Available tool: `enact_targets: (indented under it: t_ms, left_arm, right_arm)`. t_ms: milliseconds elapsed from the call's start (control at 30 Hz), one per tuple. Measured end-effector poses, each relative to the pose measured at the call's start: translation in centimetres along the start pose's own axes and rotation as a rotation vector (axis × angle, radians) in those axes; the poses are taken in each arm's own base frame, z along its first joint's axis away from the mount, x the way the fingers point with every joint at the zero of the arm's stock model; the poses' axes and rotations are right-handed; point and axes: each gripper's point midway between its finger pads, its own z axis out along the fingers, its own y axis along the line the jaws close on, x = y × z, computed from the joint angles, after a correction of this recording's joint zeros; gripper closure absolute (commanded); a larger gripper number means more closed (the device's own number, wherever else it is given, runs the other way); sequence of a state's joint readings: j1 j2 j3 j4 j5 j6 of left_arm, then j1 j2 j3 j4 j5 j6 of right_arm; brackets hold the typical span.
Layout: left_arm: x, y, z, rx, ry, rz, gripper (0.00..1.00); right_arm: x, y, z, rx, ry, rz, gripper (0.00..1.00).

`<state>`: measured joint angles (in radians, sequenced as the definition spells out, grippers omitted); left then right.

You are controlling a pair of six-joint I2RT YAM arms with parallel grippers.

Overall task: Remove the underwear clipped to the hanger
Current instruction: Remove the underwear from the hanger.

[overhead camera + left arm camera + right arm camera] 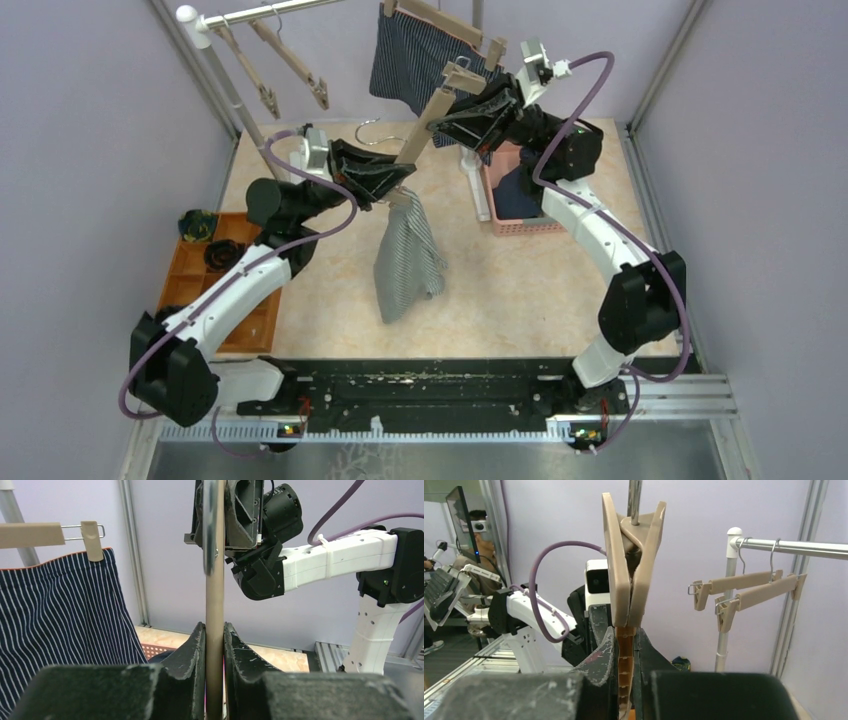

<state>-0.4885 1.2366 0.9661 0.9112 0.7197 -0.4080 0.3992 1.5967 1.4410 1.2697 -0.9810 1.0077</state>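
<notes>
A grey-white striped underwear (405, 260) hangs by one corner from the low end of a tilted wooden hanger (430, 125). My left gripper (395, 190) is shut on that hanger's bar (215, 600), just above the cloth. The jaws of this left gripper (215, 635) press both sides of the bar. At the hanger's high end, my right gripper (465, 95) is shut on the bar, just below the beige clip (631, 570). The right gripper (626, 640) pinches the bar, and the clip's far end spreads apart with no cloth seen in it. A dark-blue pinstriped underwear (415, 60) (60, 620) stays clipped to a second hanger on the rail.
A pink basket (525, 228) with dark cloth inside stands at the back right under the right arm. An orange tray (185, 270) with dark rolled bundles sits at the left. Empty clip hangers (290, 60) (749, 587) hang from the metal rail (260, 12).
</notes>
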Motion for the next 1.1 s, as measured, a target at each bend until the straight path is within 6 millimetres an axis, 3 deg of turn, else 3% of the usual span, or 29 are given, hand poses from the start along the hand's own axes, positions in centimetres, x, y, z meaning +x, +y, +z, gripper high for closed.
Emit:
enact_targets:
  t_ms: [133,200,333,500,700,1100]
  left_arm:
    - [0.7,-0.1,0.1,0.021,0.012,-0.013,0.45]
    - [0.8,-0.5,0.2,0.039,0.012,-0.014,0.36]
    - [-0.2,-1.1,0.0,0.047,-0.002,0.03,0.28]
    - [-2.2,-2.2,-0.8,0.033,-0.014,0.107,0.23]
    - [-2.8,-2.8,-2.2,-0.014,0.003,0.147,0.23]
    - [1.3,-0.1,-4.8,-0.192,0.111,0.101,0.23]
  right_arm:
    - [0.4,0.1,0.1,-0.011,0.015,0.014,1.0]
    - [0.7,0.1,0.2,-0.014,0.02,0.021,1.0]
    - [1.1,-0.1,0.1,-0.009,0.033,0.028,1.0]
    - [1.3,-0.4,0.1,0.004,0.042,0.023,1.0]
    - [1.2,-0.3,0.3,0.006,0.045,0.004,1.0]
    - [-1.2,2.1,0.6,-0.031,0.015,-0.057,1.0]
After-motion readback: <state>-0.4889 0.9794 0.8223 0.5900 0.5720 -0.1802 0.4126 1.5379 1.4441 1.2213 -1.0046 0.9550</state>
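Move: The left hand's shut fingers hold the hanger bar near its lower end; the lower clip, still gripping the grey-striped underwear, sits roughly 5 cm below them, some 2 cm left and 1 cm back. The underwear's middle hangs about 18 cm below that hand, 4 cm back, level sideways; the dark-striped underwear is about 22 cm ahead, 6 cm right, at like height. From the right hand, the lower clip lies about 10 cm left, 5 cm back and 13 cm below. The left fingers open wide and let go of the bar, while the right hand keeps its pinch near the hanger's upper end, easing back about 2 cm and slightly up at the finish. Freed, the left hand backs off some 3.5 cm, drifting left and a little up, then swings forward again and sinks about 5 cm, turning some 15 degrees counter-clockwise, bringing its open fingers down towards the lower clip. ##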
